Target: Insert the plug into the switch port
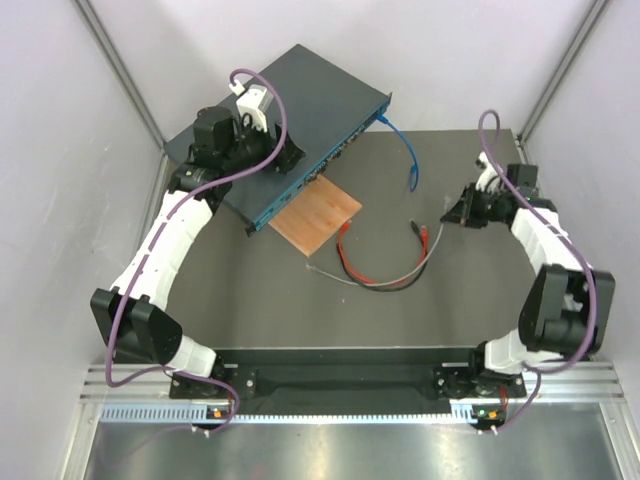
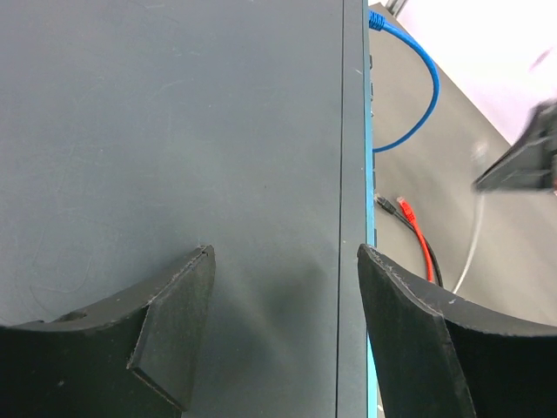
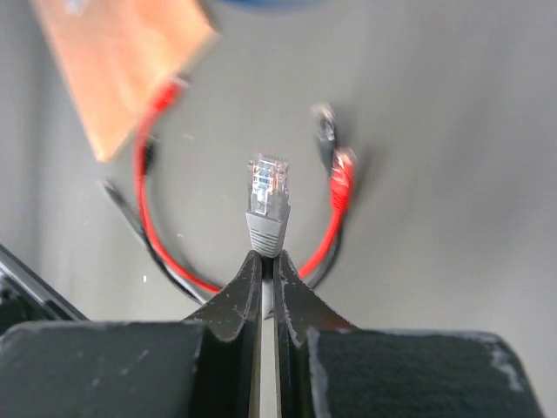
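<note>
The switch [image 1: 300,95] is a flat dark grey box lying at an angle at the back left, its teal front edge [image 1: 318,178] facing the mat. My left gripper [image 1: 272,152] hovers over the switch's top [image 2: 174,131] near that edge [image 2: 372,235]. It is open [image 2: 285,252], with nothing between the fingers. My right gripper [image 1: 452,212] is at the right of the mat. It is shut [image 3: 269,257] on the grey cable just behind the plug [image 3: 268,196], a clear plug with a grey boot that sticks out past the fingertips.
A blue cable [image 1: 405,150] runs from the switch's far end onto the mat. A brown wooden board [image 1: 315,217] lies just in front of the switch. Red [image 1: 345,262] and black cables loop across the mat's middle, their plugs [image 3: 339,178] to the left of the right gripper.
</note>
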`<state>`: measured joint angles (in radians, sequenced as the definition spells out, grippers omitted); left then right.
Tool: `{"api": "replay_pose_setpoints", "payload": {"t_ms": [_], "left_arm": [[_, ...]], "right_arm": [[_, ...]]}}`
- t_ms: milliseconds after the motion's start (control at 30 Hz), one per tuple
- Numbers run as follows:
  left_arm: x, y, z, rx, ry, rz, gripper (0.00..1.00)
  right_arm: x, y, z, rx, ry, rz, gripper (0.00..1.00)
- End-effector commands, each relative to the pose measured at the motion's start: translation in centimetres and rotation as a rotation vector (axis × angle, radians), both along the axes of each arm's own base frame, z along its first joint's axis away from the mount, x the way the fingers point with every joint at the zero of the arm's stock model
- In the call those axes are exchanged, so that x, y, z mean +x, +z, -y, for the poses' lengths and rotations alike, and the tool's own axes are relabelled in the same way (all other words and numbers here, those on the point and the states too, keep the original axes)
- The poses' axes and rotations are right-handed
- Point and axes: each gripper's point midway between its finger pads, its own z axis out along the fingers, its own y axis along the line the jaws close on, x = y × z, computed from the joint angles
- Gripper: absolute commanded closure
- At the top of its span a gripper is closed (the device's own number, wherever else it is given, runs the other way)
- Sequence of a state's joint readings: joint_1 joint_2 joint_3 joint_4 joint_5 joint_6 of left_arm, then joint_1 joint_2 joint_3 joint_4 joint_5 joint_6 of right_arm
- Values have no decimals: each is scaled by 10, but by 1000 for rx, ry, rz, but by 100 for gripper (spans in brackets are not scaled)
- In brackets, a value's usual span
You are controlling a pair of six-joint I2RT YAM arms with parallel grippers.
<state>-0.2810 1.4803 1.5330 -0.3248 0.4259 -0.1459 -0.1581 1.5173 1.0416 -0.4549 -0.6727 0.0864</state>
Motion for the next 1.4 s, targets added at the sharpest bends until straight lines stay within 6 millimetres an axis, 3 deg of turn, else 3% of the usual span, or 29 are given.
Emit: {"api": "replay_pose_setpoints", "payload": {"t_ms": [0, 100, 300, 400, 433, 500, 533, 600, 633, 867, 1100, 1367], "left_arm": [[-8, 27, -3, -12, -13, 83, 28], [-10, 33, -3, -13, -17, 99, 28], [-18, 50, 2, -28, -66, 147, 28], [-32, 63, 12, -67, -149, 178, 28], [-36, 71, 15, -85, -177, 201, 28], [-49, 81, 26, -121, -261, 214, 28], [-52, 87, 28, -131, -282, 231, 28], [-58, 95, 35, -142, -329, 240, 28], [-59, 101, 37, -146, -345, 256, 28], [-76, 108, 61, -187, -493, 273, 28], [-104, 91, 100, -186, -634, 229, 28], [-125, 70, 138, -278, -696, 44, 34]], "right_arm": [[-4, 67, -10, -49, 152, 194, 100], [-10, 91, -12, -91, 231, 252, 100], [-44, 133, -29, -91, 444, 377, 100], [-50, 160, -36, -89, 524, 470, 100], [-48, 179, -37, -100, 543, 519, 100], [-55, 187, -44, -94, 613, 533, 100], [-54, 204, -46, -125, 636, 580, 100], [-58, 201, -54, -172, 714, 567, 100], [-57, 211, -56, -213, 741, 608, 100], [-70, 213, -94, -410, 878, 690, 100], [-78, 228, -120, -513, 928, 799, 100], [-89, 234, -144, -527, 979, 852, 100]]}}
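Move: The right gripper already pinches the gray plug, held about 10 cm above the table; the left gripper it goes to meet is some 40 cm left, 5 cm ahead and 22 cm higher. The blue plug in the switch lies roughly 25 cm ahead of the right hand and 18 cm left; the red-and-black plug ends are 7 cm left, level with it and 11 cm below. From the left hand, the gray plug is about 38 cm right, 4 cm back and 24 cm below. Keep the right fingers shut on the gray plug and raise it about 20 cm, then carry it left and somewhat back towards the left gripper, swinging the fingers round counter-clockwise to point more left, still slanting down. Bring the left gripper, still open, right and back off the switch, rising first, and turn it nearly 40 degrees clockwise to face the plug; stop short of touching. ##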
